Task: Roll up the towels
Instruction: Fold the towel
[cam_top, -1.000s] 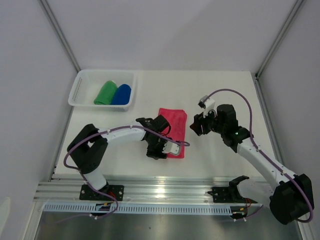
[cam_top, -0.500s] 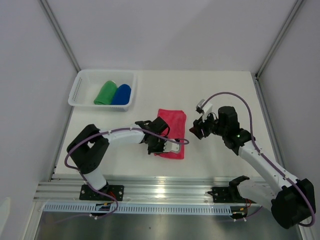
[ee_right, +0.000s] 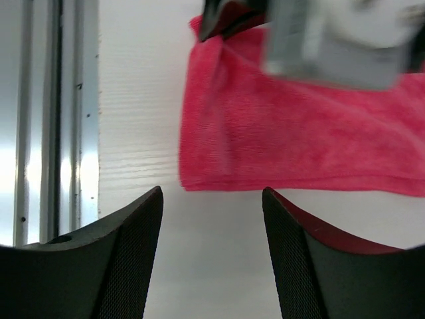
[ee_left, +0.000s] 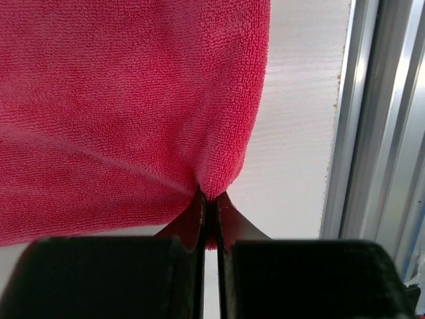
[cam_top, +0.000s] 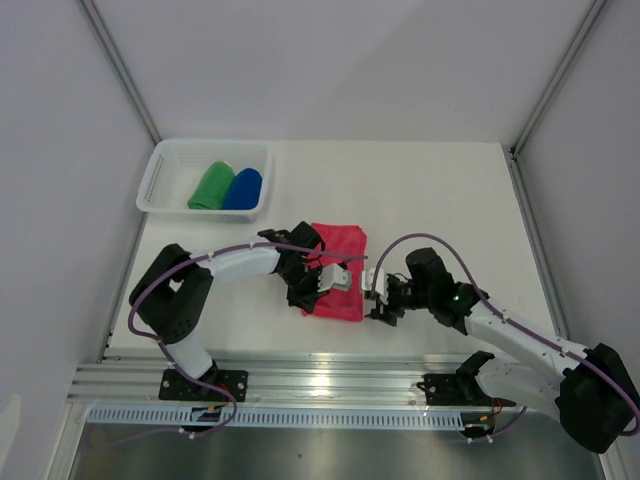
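Note:
A pink-red towel (cam_top: 345, 243) lies flat in the middle of the table. My left gripper (cam_top: 308, 300) is shut on its near-left corner; in the left wrist view the fingers (ee_left: 211, 206) pinch a fold of the towel (ee_left: 119, 100), which bunches up at the grip. My right gripper (cam_top: 373, 300) stands open just off the towel's right edge, low over the table. In the right wrist view the towel (ee_right: 299, 146) lies just beyond the open gripper (ee_right: 211, 199), with nothing between the fingers. The green towel (cam_top: 212, 186) and the blue towel (cam_top: 243, 188) lie rolled in the basket.
The white mesh basket (cam_top: 160, 180) stands at the back left of the table. An aluminium rail (cam_top: 330, 375) runs along the near edge, close to both grippers. Grey walls close in the back and both sides.
My left gripper has shut on the pink-red towel's corner. My right arm has swung down and towards the near edge, coming to the towel's right side, jaws a little wider.

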`<state>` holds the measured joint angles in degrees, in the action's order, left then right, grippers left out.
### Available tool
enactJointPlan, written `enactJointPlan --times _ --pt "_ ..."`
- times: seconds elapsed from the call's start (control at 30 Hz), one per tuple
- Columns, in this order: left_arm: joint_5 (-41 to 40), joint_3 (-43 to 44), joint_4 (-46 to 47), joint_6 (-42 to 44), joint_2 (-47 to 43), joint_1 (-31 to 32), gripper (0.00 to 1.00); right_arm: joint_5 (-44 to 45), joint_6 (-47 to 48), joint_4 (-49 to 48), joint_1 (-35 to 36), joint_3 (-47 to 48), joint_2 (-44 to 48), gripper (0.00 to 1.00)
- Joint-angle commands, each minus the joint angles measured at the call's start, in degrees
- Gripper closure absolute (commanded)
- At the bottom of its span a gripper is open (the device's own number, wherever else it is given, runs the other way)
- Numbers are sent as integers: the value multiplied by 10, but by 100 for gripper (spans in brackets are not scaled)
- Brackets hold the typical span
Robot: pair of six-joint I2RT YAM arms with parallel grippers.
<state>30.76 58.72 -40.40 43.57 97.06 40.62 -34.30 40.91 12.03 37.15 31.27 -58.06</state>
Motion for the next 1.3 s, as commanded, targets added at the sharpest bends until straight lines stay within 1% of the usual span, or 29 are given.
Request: enactJointPlan --times 0.0,0.07,0.1,0.2,0.27,0.43,0.47,0.5,0.53,0.57,0.63,0.67,0.73,0.77,0.8,0.87,0.97,1.0,1.2,1.27 --pt "53 19 -18 -14 -6 -11 99 20 20 -105 42 -40 -21 35" --pt "53 16 -17 -13 -5 -15 99 39 15 -138 61 -44 -49 35" --pt "54 16 -18 -13 -5 -19 99 61 24 -147 84 -43 -59 36" --pt "58 17 -20 -16 -5 -27 99 88 32 -169 114 -39 -93 36" --pt "60 18 -20 -18 -6 -30 99 111 39 -182 120 -37 -107 36" --pt "58 25 -24 -20 -5 -34 99 137 61 -152 123 -1 -171 38" --pt "58 25 -25 -22 -6 -34 99 144 74 -143 123 9 -178 41" --pt "60 21 -23 -23 -7 -34 99 147 80 -124 122 14 -189 44" --pt "60 19 -22 -24 -8 -34 99 148 85 -113 122 19 -195 49" --pt "61 18 -22 -25 -9 -34 99 150 88 -97 122 26 -197 65" --pt "64 16 -20 -27 -10 -33 99 150 90 -83 123 29 -202 78" --pt "65 14 -20 -28 -9 -33 99 148 88 -81 122 32 -202 86" --pt "69 14 -23 -30 -9 -33 99 146 82 -70 123 39 -203 92" --pt "70 17 -26 -30 -9 -33 99 148 79 -65 124 42 -203 98" --pt "71 18 -29 -30 -10 -33 99 151 70 -54 124 49 -202 100" --pt "72 24 -44 -29 -12 -34 99 149 65 -40 124 54 -192 100" --pt "74 32 -73 -27 -14 -34 99 117 69 -2 124 66 -174 100" --pt "76 34 -82 -27 -15 -33 99 107 69 28 124 71 -172 100" --pt "120 36 -156 -13 -34 -34 98 14 51 140 111 120 -161 100" --pt "135 39 -177 -6 -38 -34 97 -12 37 153 102 124 -160 100"
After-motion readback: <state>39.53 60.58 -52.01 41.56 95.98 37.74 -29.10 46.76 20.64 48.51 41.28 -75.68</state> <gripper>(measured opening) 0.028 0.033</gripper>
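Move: The near right corner of the red towel lies about 3 cm to the right hand's left, level with it fore and aft and some 8 cm below. The towel's middle is about 12 cm ahead and 9 cm left, equally low. The left gripper, shut on the near left corner, is roughly 17 cm left, 2 cm ahead and 8 cm below. From the left hand, the near right corner is some 15 cm right, 2 cm back and 2 cm below. Downward some 7 cm and 3 cm left, dipping briefly back on the way, the right hand sinks onto the towel's near right corner, its fingers tipping more steeply down, and closes to pinch it. It then rises and draws back about 3 cm each; the left hand, still gripping the near left corner, joins late in drawing back and up about 3 cm, fingertips tilting towards the base. ##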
